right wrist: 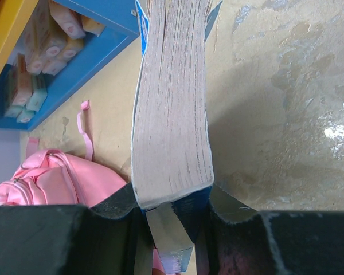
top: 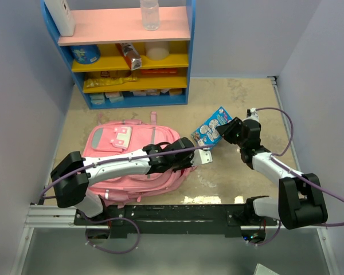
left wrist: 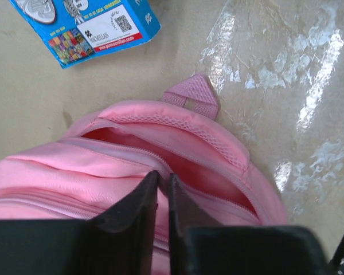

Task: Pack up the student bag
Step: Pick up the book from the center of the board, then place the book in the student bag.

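Note:
The student bag [top: 117, 150] lies flat on the table, a big pink backpack with a grey-white patch. My left gripper [top: 182, 161] is at its right end. In the left wrist view the left gripper [left wrist: 163, 175] is shut on the near edge of the bag's [left wrist: 74, 172] unzipped main opening, whose pink lining shows. My right gripper [top: 225, 133] is shut on a thick blue book [top: 211, 127] and holds it tilted to the right of the bag. In the right wrist view the book's page edge [right wrist: 172, 109] stands between the right gripper's [right wrist: 172, 195] fingers.
A blue shelf unit [top: 189, 51] with a pink top board, yellow shelves, a clear bottle [top: 149, 14] and small boxes stands at the back. Grey walls close in left and right. The bag's pink strap [right wrist: 86, 129] trails toward the shelf.

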Available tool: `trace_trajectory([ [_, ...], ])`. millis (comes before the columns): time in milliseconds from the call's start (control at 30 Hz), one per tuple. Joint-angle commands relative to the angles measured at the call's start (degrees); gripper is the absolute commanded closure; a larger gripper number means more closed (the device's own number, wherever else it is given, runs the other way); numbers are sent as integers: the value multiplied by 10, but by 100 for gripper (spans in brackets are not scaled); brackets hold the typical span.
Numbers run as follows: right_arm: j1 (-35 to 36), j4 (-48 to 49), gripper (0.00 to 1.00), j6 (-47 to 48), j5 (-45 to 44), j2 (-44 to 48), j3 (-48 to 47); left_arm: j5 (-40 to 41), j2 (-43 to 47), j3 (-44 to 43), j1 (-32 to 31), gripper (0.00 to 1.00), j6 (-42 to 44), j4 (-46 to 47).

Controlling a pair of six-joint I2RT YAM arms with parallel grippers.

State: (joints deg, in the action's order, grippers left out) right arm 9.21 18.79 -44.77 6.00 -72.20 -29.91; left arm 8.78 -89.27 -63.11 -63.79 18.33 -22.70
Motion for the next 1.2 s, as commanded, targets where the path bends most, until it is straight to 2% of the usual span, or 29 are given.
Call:
trace_trajectory([
  [0,-2,18,100,6,11,34,-28,32,-1,4,-5,100,11,20],
  [267,-17,-25,100,0,46,100,-45,62,20,-14,10,100,46,12],
  [567,-19,-10,100,-43,178,149,-24,19,95,-82,97,100,94,-25],
  [700,-17,44,100,-80,224,168,-9,-13,130,-104,137,100,111,-44],
  [900,4,170,100,-164,260,156,1,-85,137,-141,146,100,114,-87],
  [1167,97,218,100,-186,224,65,-25,-126,135,-163,151,100,116,-103],
])
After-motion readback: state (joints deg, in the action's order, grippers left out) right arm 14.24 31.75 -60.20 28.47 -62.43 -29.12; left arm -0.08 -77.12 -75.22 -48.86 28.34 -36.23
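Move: The right hand holds the book. The bag's open mouth lies about 13 cm to that hand's left, 11 cm back and some 4 cm lower; the shelf's near right corner is about 13 cm left and 11 cm ahead. For the left hand, the bag's zipped mouth edge is right at its fingertips, the mouth itself about 3 cm to the right and 2 cm ahead, and the book roughly 14 cm ahead and 13 cm right. Upward with both hands: the left finishes closing on the zipped mouth edge, pinches it, then hauls it up about 12 cm while going left and forward. The right keeps its grip and lifts the book as high, swinging it left and somewhat back towards the mouth, turning some 25 degrees counter-clockwise, rolling its left side up and tipping the fingers upward; it starts to sink at the very end. ##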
